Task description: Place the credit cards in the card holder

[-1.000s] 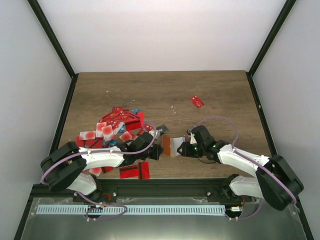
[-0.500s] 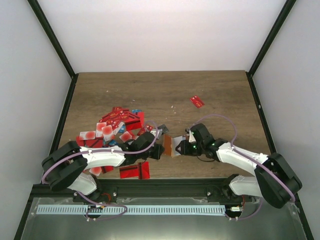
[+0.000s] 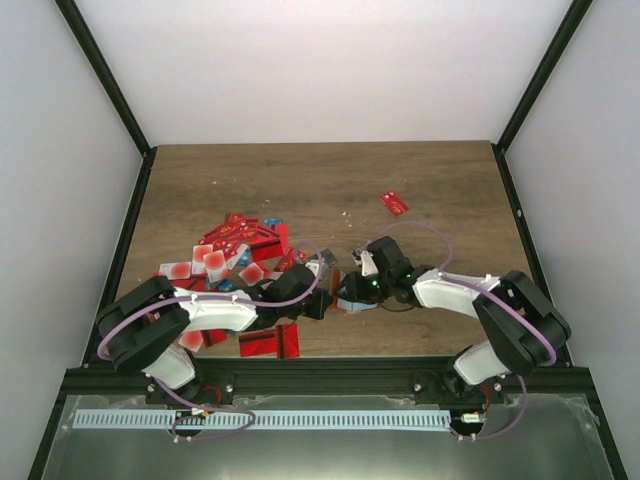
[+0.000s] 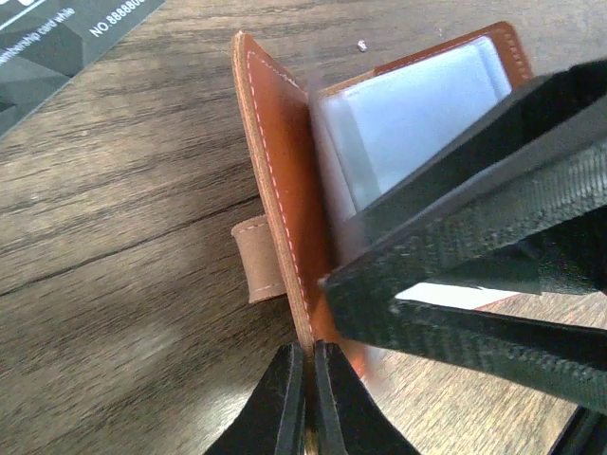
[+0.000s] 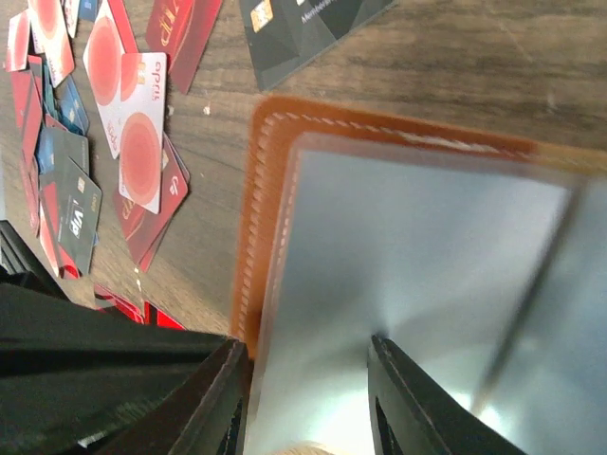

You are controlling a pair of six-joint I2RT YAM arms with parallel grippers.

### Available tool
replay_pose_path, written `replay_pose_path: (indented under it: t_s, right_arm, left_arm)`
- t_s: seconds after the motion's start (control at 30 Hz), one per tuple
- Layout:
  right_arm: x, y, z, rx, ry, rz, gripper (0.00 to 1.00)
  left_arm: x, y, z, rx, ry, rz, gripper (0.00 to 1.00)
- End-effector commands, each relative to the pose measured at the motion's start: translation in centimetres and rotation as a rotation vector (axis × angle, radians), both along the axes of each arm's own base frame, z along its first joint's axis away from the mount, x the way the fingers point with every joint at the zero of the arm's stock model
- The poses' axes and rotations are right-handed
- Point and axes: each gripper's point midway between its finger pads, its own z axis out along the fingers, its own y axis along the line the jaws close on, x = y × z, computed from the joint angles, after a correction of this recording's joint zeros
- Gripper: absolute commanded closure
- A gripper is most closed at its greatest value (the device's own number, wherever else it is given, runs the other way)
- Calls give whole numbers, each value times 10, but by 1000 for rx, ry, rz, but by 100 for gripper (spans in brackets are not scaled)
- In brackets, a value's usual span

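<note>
The card holder (image 3: 352,302), orange-brown leather with a pale blue inner panel (image 5: 427,246), lies open on the wood between both arms. My left gripper (image 4: 308,355) is shut on the thin edge of its orange flap (image 4: 285,190), which stands upright. My right gripper (image 5: 308,389) hangs over the pale panel with its jaws apart, one finger by the stitched orange border (image 5: 261,209) and nothing clearly held. The credit cards (image 3: 235,250), mostly red and white-with-red, lie in a heap to the left. They also show in the right wrist view (image 5: 133,123).
A lone red card (image 3: 394,203) lies far right of the heap. Two red cards (image 3: 270,342) sit near the front edge under my left arm. A dark card (image 4: 57,38) lies just beyond the holder. Black frame posts border the table.
My right gripper has swung left and now covers the card holder, hiding much of its pale panel from above. The left gripper has kept its grip and place.
</note>
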Motion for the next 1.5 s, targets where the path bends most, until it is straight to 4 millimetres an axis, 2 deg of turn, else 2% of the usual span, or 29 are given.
replay_pose_path:
  t_s: [0.0,0.13,0.23,0.4,0.5,0.6,0.67,0.77,0.93,1.03,1.17,1.47]
  right_arm:
    - [18,17,15,46,-53,31,63]
    - [25,6,-3,-37,-33,-16,62]
    - [29,-10,-19,-118,-20,-71,62]
    - [26,-26,-29,-179,-26,-96,64]
    - [23,-31,-32,-190,-32,-97,65]
    - [20,-32,-37,-193,-22,-92,64]
    - [17,-32,-39,-190,-15,-86,63]
    - [16,-30,-35,-174,-20,-78,62]
    - [17,-23,-15,-132,-50,-50,60]
    - [18,-20,-1,-103,-70,-38,60]
    - [18,-16,12,-71,-99,-24,60]
    - [13,-10,-7,-49,-58,7,60]
  left_arm:
    - [0,-18,5,-46,-20,-54,95]
    - [-1,-15,0,-30,-12,-54,94]
    - [-2,-5,0,-14,-19,-34,90]
    - [-2,12,4,20,-42,7,84]
    - [-1,20,8,42,-56,27,76]
    - [0,28,12,70,-66,47,60]
    - [3,40,13,117,-72,88,50]
    - [5,68,10,228,-77,165,40]
    - [2,106,12,335,-84,266,31]
    - [-7,116,15,334,-52,286,29]
    - [-28,122,14,304,48,276,29]
    - [-82,141,8,244,266,269,31]
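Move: The left hand's shut fingers hold the near edge of the card holder's left flap, with the holder's middle some 5 cm right and 2 cm farther out. The striped red card it leaves for lies about 10 cm left, 9 cm nearer the base and 3 cm lower; the dark card is about 10 cm ahead and 1 cm left. From the right hand, the holder's middle is roughly 2 cm right and 2 cm below, the dark card 8 cm ahead and 4 cm left. The left hand first sinks slightly with the flap, then opens wide to let go of it, rising and swinging some 12 cm left past the loose white-and-red cards, then drawing back about 5 cm towards the striped red card while it turns roughly 15 degrees counter-clockwise and its left side rolls up. Staying at the holder with its fingers part open, the right hand shifts about 2.5 cm forward and then 2 cm right and down over the clear sleeves, holds there briefly, and lifts again to end near its starting height with its fingertips on either side of the fold. ##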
